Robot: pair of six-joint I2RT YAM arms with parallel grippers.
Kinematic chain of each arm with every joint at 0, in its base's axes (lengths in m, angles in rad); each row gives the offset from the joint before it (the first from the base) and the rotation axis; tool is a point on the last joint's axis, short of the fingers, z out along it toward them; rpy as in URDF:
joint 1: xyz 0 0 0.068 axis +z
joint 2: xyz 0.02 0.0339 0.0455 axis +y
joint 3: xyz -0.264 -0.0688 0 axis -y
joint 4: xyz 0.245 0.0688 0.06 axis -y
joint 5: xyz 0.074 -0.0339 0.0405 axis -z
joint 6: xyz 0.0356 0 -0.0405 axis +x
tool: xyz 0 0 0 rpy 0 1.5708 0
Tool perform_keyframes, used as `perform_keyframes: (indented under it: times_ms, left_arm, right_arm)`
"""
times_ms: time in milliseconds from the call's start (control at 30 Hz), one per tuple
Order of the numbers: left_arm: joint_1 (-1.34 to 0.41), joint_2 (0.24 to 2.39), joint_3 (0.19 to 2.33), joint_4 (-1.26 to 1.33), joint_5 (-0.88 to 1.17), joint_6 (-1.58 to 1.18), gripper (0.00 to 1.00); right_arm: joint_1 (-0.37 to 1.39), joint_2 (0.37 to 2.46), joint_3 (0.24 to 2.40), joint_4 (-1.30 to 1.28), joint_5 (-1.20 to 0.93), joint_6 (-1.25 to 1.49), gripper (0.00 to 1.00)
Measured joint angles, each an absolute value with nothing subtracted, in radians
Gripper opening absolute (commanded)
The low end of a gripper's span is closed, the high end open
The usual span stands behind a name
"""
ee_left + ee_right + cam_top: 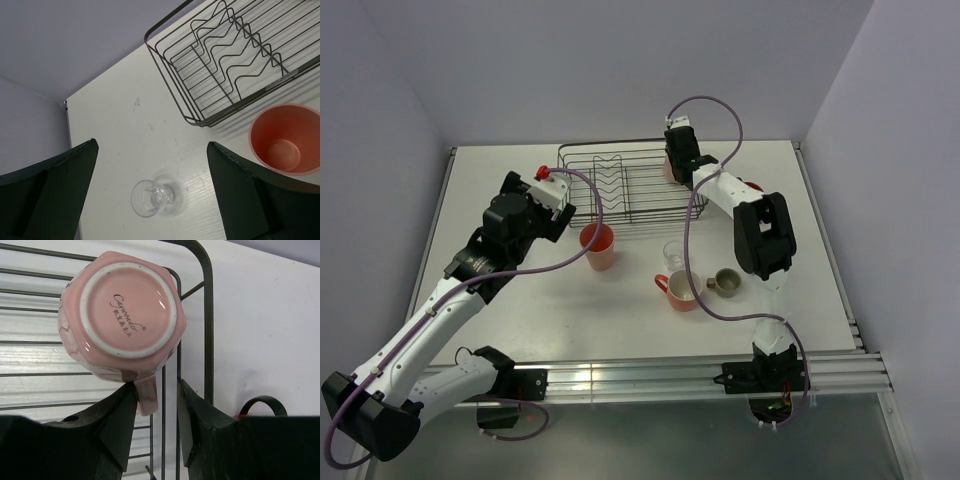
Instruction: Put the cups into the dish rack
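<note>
The black wire dish rack [630,190] stands at the back centre. My right gripper [676,168] is over its far right corner, open. The pale pink mug [122,315] rests upside down in that corner, its handle against one finger and clear of the other. My left gripper [558,197] is open left of the rack, above a clear glass [152,197] on the table between its fingers [235,190]. The salmon tumbler [599,245], a second clear glass [674,254], the orange mug [680,291] and the grey-olive mug [725,283] stand in front of the rack. A red mug [752,186] peeks out behind the right arm.
The rack [235,60] and the tumbler [286,139] lie to the right in the left wrist view. A rack wire [207,330] runs between my right gripper's [156,385] fingers. Walls close the table at the back and both sides.
</note>
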State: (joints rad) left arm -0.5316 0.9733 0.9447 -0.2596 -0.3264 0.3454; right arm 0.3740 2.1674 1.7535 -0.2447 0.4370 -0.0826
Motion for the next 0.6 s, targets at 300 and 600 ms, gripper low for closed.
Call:
perform_keyframes:
  times_ms: [300, 600]
  left_arm:
    - [-0.532, 0.973, 0.942, -0.252, -0.309, 0.345, 0.99]
    - [-0.532, 0.973, 0.940, -0.251, -0.292, 0.343, 0.99]
  right_arm:
    - [0.368, 2.102, 1.696, -0.235, 0.410, -0.105, 0.55]
    - [0.356, 1.939, 1.652, -0.263, 0.334, -0.125, 0.74]
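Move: The pink mug, bottom up in the rack with its handle towards the robot, lies about 5 cm ahead of the right hand, 3 cm left and 4 cm below. The rack's middle is roughly level and 15 cm left, 6 cm lower; the red mug stands about 5 cm back and 15 cm right, 6 cm down. From the left hand the pink mug is some 28 cm ahead, 30 cm right and 20 cm below. The right gripper, opening wider, rises about 7 cm and draws slightly back, away from the pink mug's handle. ##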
